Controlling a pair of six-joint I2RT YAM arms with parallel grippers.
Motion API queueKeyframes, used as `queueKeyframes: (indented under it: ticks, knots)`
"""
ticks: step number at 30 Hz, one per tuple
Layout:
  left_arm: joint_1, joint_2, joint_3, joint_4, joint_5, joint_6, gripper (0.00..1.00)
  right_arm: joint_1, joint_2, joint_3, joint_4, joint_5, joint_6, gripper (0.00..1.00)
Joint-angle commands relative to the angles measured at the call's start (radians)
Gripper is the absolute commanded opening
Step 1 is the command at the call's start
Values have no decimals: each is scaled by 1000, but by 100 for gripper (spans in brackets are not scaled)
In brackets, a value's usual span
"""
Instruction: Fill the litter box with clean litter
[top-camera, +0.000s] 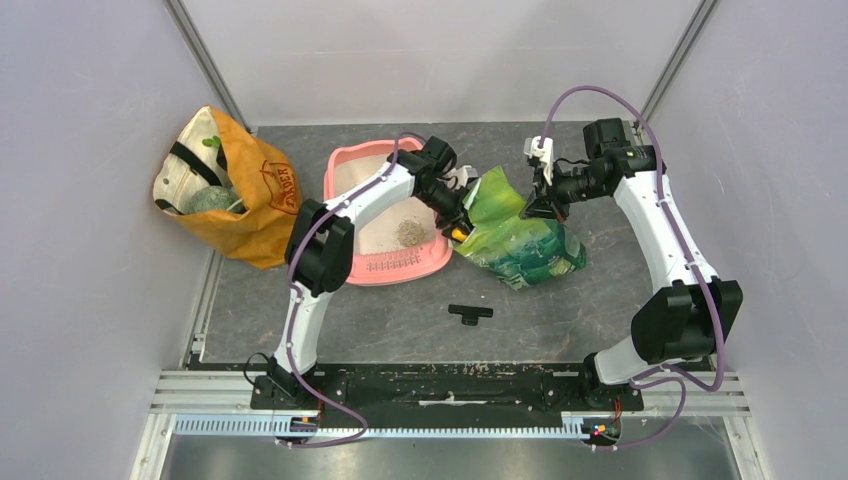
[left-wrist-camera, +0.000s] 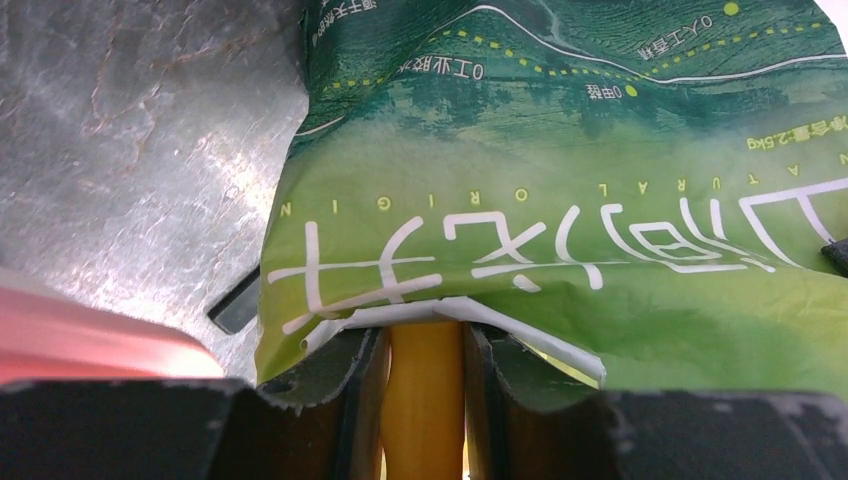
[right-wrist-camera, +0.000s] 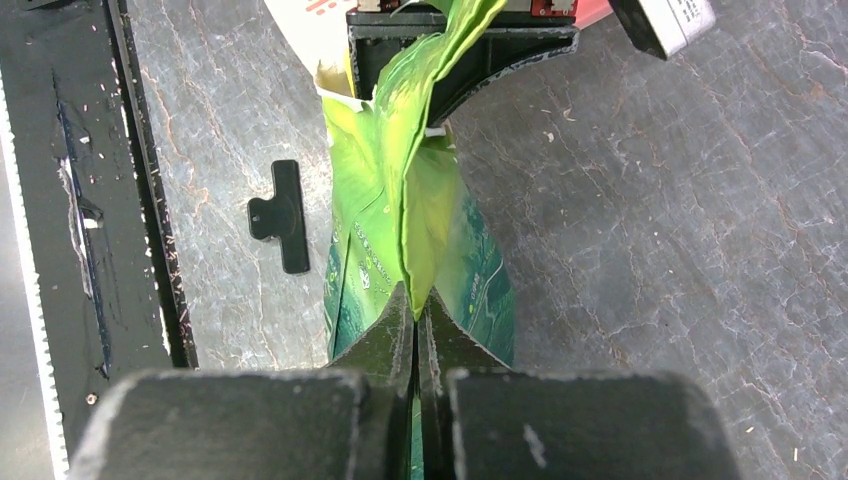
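The pink litter box (top-camera: 343, 170) lies at the table's middle left, with a small pile of grey-beige litter (top-camera: 409, 232) on its pale floor. A glossy green foil bag (top-camera: 520, 245) lies right of it. My left gripper (top-camera: 455, 225) is at the bag's open end, shut on the orange scoop's handle (left-wrist-camera: 425, 390), whose bowl is hidden under the bag's edge (left-wrist-camera: 560, 200). My right gripper (top-camera: 535, 205) is shut on the bag's upper edge (right-wrist-camera: 400, 180) and holds it raised; its jaws (right-wrist-camera: 413, 300) pinch the foil flat.
An orange-tan fabric bag (top-camera: 235, 190) stands at the far left against the wall. A small black T-shaped piece (top-camera: 470, 314) lies on the table in front of the foil bag and also shows in the right wrist view (right-wrist-camera: 283, 215). Walls close in on three sides.
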Motion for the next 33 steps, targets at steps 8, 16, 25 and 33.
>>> queueKeyframes:
  ticks: [8,16,25,33]
  knots:
    - [-49,-100,-251,452,118,-74,2,15,-39,7,81,-83,28,0]
    - [-15,-219,-484,969,268,-379,2,16,-62,9,65,-74,23,0]
    - [28,-323,-609,1156,312,-508,2,-9,-78,41,60,-83,40,0]
    - [132,-459,-660,1021,321,-439,2,-20,-84,60,98,-106,83,0]
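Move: The litter bag's middle lies about 15 cm right, 2 cm back and 7 cm below the left hand, whose held scoop already reaches into its mouth. The litter box's middle is some 15 cm left and 5 cm ahead, 9 cm lower; the black clip lies 19 cm back and 3 cm right on the table. From the right hand, still pinching the bag's edge, the bag's middle is about 6 cm back, 2 cm right and 17 cm below. Left hand dips slightly, then lifts the scoop about 7 cm at the bag's mouth, fingertips tipping up 30 degrees. ##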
